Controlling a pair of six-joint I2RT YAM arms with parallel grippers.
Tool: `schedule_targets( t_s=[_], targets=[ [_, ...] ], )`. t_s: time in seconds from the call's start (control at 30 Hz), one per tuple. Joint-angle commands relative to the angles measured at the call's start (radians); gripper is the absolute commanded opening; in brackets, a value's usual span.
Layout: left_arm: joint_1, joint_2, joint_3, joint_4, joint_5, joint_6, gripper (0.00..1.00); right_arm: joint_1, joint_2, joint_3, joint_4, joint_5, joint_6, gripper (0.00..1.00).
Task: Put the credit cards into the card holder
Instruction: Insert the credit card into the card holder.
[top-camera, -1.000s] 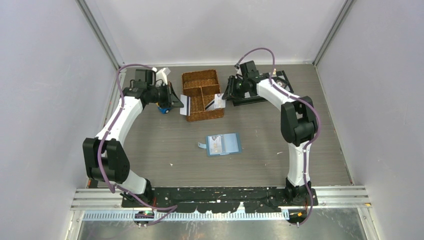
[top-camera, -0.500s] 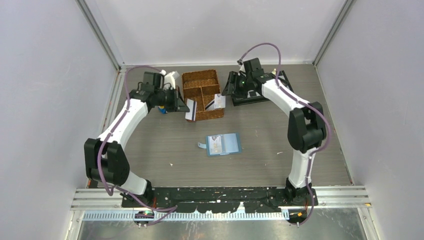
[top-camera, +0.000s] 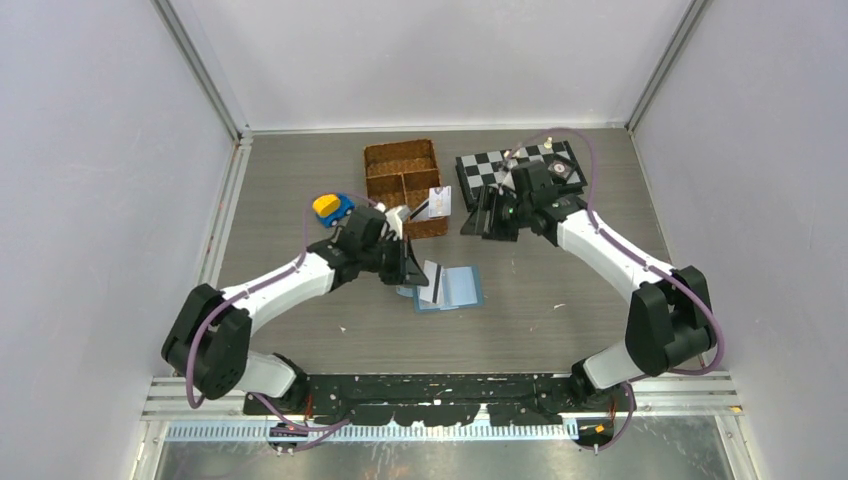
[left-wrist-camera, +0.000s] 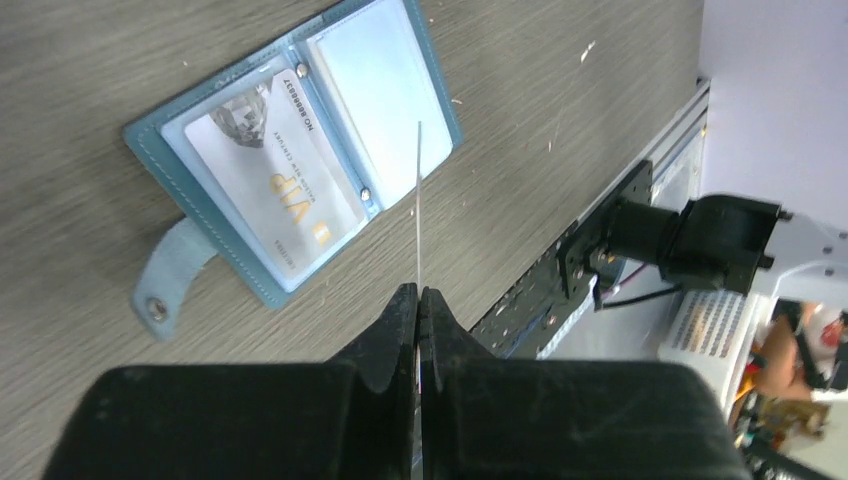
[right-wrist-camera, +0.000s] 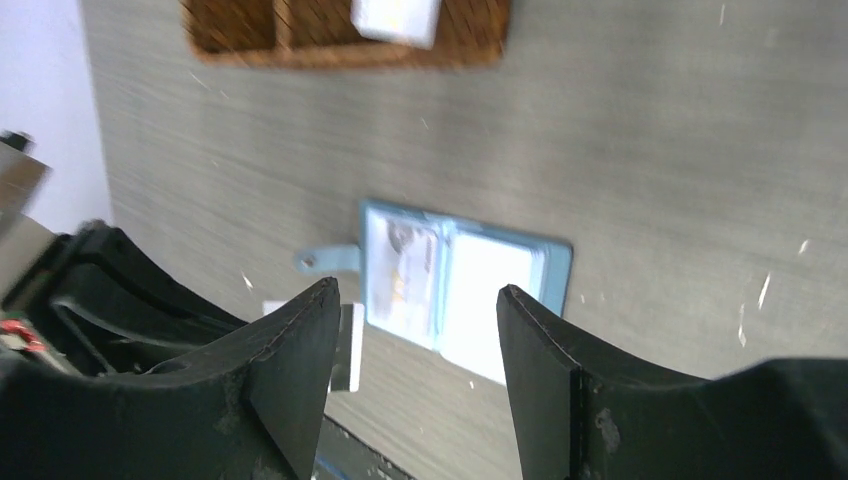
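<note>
The teal card holder (top-camera: 456, 289) lies open on the table, one credit card (left-wrist-camera: 270, 178) with gold print in its left pocket (right-wrist-camera: 402, 270). My left gripper (top-camera: 412, 268) is shut on a black-striped credit card (top-camera: 432, 282), held on edge just above the holder's left half. In the left wrist view that card (left-wrist-camera: 418, 205) shows as a thin line over the holder's (left-wrist-camera: 300, 150) paler right pocket. Another white card (top-camera: 439, 202) leans on the wicker basket (top-camera: 392, 165). My right gripper (top-camera: 478, 217) hovers open and holds nothing, right of the basket, looking down at the holder (right-wrist-camera: 555, 262).
A black-and-white chessboard (top-camera: 485, 163) lies at the back right, partly under the right arm. A blue and yellow toy car (top-camera: 330, 207) sits left of the basket (right-wrist-camera: 250, 30). The black base rail (top-camera: 440, 385) runs along the near edge.
My left arm swung from beside the basket down to the card holder, carrying the striped card. My right gripper opened, left the white card on the basket and drew back toward the front.
</note>
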Motion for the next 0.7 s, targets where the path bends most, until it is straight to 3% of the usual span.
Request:
schedule_targets(
  t_s=[0.0,0.13,0.67],
  targets=[
    [-0.042,-0.018,-0.093,0.297,-0.068,-0.178,0.00,0.011,-0.055,-0.140,0.058,-0.005,0.066,0.64],
    [-0.057,0.051,-0.147,0.436,-0.036,-0.233,0.00,0.013,-0.079,-0.217,0.076,-0.018,0.074,0.64],
    [-0.057,0.196,-0.131,0.457,-0.059,-0.268,0.00,0.015,0.022,-0.296,0.199,-0.109,0.119,0.61]
  ],
)
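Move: The open card holder's middle lies about 5 cm to the right of the left hand, 2 cm ahead and some 10 cm below; the VIP card already in its left page is roughly 2 cm right, 2 ahead. The brown box stands about 21 cm ahead and 3 left of the left hand. From the right hand the holder is about 9 cm back, 7 left and 14 below, with the chessboard some 15 cm ahead and 9 right. Keep the white card pinched in the left gripper and lower it about 5 cm towards the holder, easing some 3 cm to the right so the card comes over the seam between the pages. Meanwhile bring the open right gripper down and back, about 8 cm down and 6 back, towards the holder's right page, tipping its fingers further down; most of this comes early. ##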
